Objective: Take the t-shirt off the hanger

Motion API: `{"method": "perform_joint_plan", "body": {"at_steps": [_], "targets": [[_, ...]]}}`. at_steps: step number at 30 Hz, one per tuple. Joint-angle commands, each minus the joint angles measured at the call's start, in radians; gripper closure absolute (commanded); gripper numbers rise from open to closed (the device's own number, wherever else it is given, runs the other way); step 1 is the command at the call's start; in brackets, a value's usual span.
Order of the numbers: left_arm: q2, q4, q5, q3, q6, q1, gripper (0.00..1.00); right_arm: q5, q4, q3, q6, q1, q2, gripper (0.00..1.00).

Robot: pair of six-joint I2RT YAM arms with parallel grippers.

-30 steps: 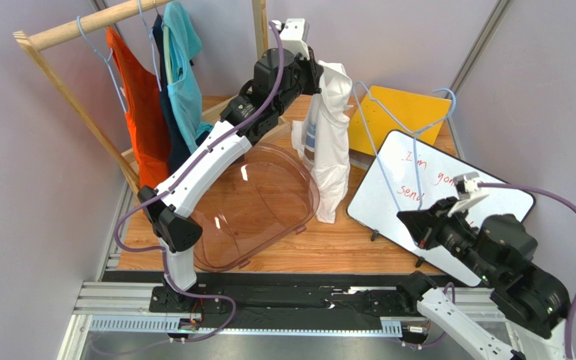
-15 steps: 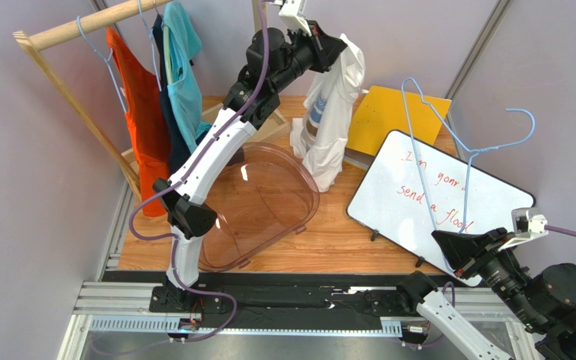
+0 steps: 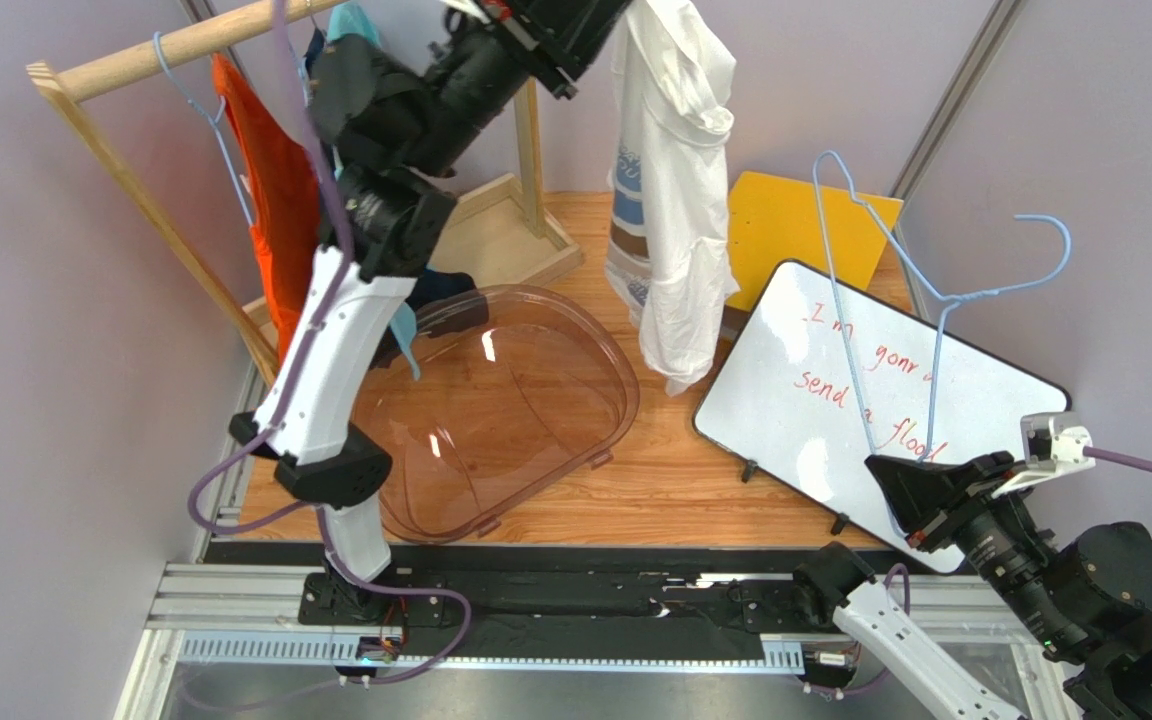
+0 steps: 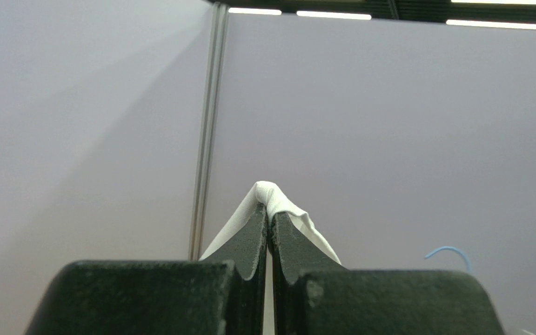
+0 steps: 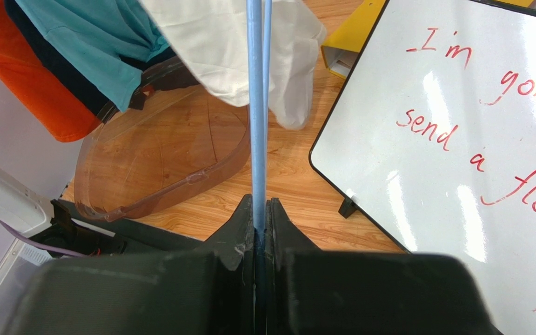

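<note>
The white t-shirt (image 3: 677, 180) with a blue and brown print hangs free from my left gripper (image 3: 609, 18), raised high at the top of the top view. In the left wrist view the left gripper (image 4: 269, 213) is shut on a fold of the t-shirt (image 4: 274, 196). The light blue wire hanger (image 3: 898, 293) is bare and apart from the shirt, standing over the whiteboard. My right gripper (image 3: 898, 503) is shut on its lower wire; the right wrist view shows that gripper (image 5: 259, 209) clamping the hanger (image 5: 257, 105), with the shirt's hem (image 5: 250, 49) behind.
A clear brown plastic tub (image 3: 515, 413) lies on the wooden table. A whiteboard (image 3: 868, 405) with red writing and a yellow folder (image 3: 778, 225) are at the right. A wooden rack (image 3: 162, 53) at the back left holds orange (image 3: 274, 225), navy and teal garments.
My left arm has swung up and left, lifting the white t-shirt higher. A second ago the hanger stood close beside the shirt; the right gripper pulled it away to the right and now holds still.
</note>
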Motion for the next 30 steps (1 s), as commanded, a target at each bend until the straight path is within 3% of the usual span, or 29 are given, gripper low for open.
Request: {"method": "perform_joint_plan", "body": {"at_steps": [1, 5, 15, 20, 26, 30], "targets": [[-0.138, 0.035, 0.014, 0.028, 0.088, -0.002, 1.00, 0.008, 0.087, -0.016, -0.028, 0.004, 0.025, 1.00], [-0.218, -0.059, -0.059, 0.017, 0.188, 0.006, 1.00, -0.023, 0.110, -0.037, -0.023, 0.005, 0.031, 1.00], [-0.413, -0.208, -0.157, -0.280, 0.320, 0.013, 1.00, -0.063, 0.159, -0.078, -0.025, 0.004, 0.055, 1.00], [-0.438, -0.266, -0.168, -0.389, 0.311, 0.035, 1.00, -0.077, 0.179, -0.092, -0.028, 0.005, 0.066, 1.00], [-0.384, -0.352, -0.161, -0.347, 0.290, 0.059, 1.00, -0.078, 0.185, -0.097, -0.034, 0.004, 0.075, 1.00], [-0.434, -0.346, -0.188, -0.490, 0.264, 0.059, 1.00, -0.071, 0.187, -0.106, -0.040, 0.005, 0.074, 1.00]]}}
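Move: High over the table, the left hand already holds the t-shirt; the brown tub's middle lies about 14 cm to its left, some 5 cm nearer the base and roughly 67 cm below. The rack's wooden foot stands some 20 cm ahead of that hand and 12 cm left, the yellow box about 18 cm ahead and 28 cm right, both near table height. From the right hand, still holding the hanger, the tub is about 18 cm ahead, 38 cm left and 33 cm down; the whiteboard is 17 cm ahead and 10 cm right. Swinging the gripped t-shirt over towards the tub, the left hand first arcs back and left about 10 cm each way while rising 7, then reverses forward by some 10 cm and sinks about 16 cm, its fingertips tipping down roughly 20 degrees. Its fingers stay shut on the cloth. The right hand keeps its pinch on the hanger and eases a few centimetres left and forward. ##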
